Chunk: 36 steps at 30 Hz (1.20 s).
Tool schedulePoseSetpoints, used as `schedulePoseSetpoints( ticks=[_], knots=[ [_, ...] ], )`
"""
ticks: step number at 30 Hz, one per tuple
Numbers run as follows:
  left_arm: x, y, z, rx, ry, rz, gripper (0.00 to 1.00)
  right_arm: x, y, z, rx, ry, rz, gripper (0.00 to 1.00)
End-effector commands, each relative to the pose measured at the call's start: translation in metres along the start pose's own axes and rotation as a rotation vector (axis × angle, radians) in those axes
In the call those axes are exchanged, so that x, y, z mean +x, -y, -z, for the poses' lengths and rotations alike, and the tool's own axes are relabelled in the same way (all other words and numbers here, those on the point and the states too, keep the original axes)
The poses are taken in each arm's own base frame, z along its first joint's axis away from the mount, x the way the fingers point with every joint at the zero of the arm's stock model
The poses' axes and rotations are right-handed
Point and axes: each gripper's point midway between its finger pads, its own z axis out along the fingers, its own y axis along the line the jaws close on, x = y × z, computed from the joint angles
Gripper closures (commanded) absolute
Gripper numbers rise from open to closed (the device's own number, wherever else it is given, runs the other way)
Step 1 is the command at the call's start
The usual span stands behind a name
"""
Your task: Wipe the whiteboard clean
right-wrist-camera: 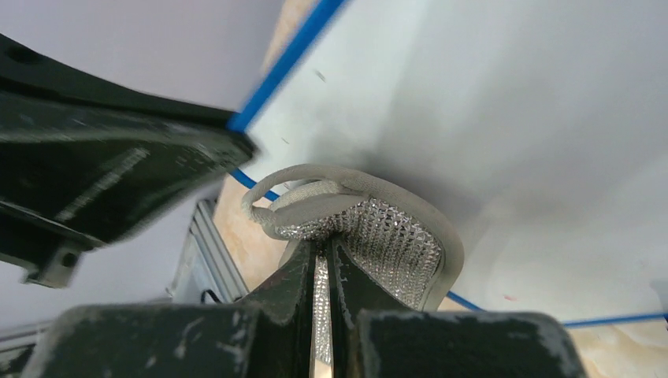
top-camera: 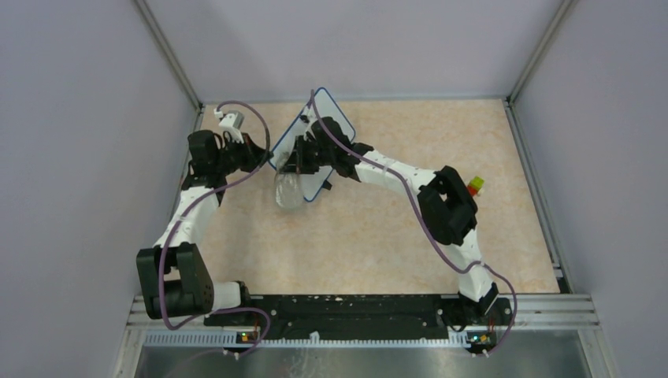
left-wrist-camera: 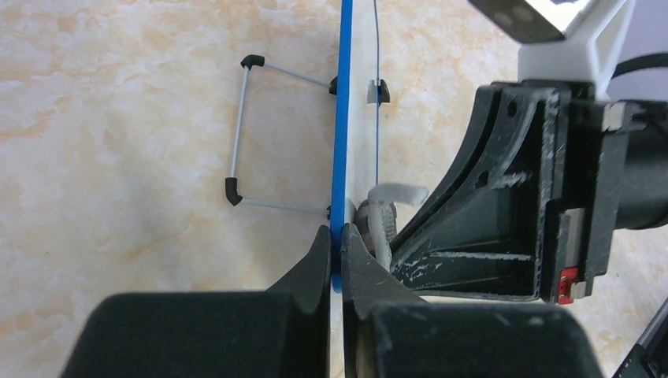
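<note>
The whiteboard [top-camera: 320,107], white with a thin blue rim, is held tilted up off the table at the back. My left gripper [top-camera: 272,161] is shut on its left edge. In the left wrist view the jaws [left-wrist-camera: 337,236] pinch the blue rim [left-wrist-camera: 341,118] edge-on, and the board's wire stand [left-wrist-camera: 236,126] with black feet sticks out to the left. My right gripper [right-wrist-camera: 323,248] is shut on a grey eraser pad [right-wrist-camera: 378,232] with silver mesh, pressed against the board face [right-wrist-camera: 512,118]. A tiny red mark [right-wrist-camera: 510,298] shows on the white surface.
A small red and yellow-green object [top-camera: 475,187] lies on the table behind the right arm's elbow. Grey walls with metal posts enclose the beige table [top-camera: 394,236]. Both wrists crowd together at the board, with the right gripper body [left-wrist-camera: 504,197] close beside the left fingers.
</note>
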Motion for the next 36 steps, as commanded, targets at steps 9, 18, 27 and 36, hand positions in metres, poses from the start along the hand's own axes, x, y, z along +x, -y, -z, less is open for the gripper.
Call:
schedulePoseSetpoints(
  ticks=[9,18,27,36],
  knots=[
    [0.0,0.036,0.001,0.114,-0.014,-0.038,1.0,0.075,0.138,0.049,0.411,-0.209,0.066,1.0],
    [0.001,0.045,0.001,0.169,-0.022,-0.027,1.0,0.015,0.055,0.061,0.211,-0.074,0.205,1.0],
    [0.0,0.053,0.003,0.211,-0.013,-0.022,1.0,-0.037,-0.029,0.046,-0.105,0.098,-0.004,1.0],
    [0.0,0.056,0.003,0.222,-0.012,-0.035,1.0,-0.055,-0.043,0.036,-0.164,0.129,-0.064,1.0]
  ],
)
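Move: The right hand holds the eraser against the whiteboard's face beside its near-left edge; the board's middle lies about 6 cm ahead, 7 cm to the right and 7 cm below. The corner in the left gripper is some 3 cm to the left and 2 cm ahead, slightly higher. The black foot sits about 5 cm back, 11 cm right and 15 cm down. From the left hand, the board's middle is about 4 cm ahead, 11 cm right and 8 cm below. Stroke the right hand's eraser down the leaning whiteboard, about 14 cm down and 11 cm to the right, rolling the hand nearly 30 degrees, then reverse up and left to finish about 5 cm above where it started. Keep the left fingers shut on the board's corner while easing it some 3 cm right and slightly up and back. ##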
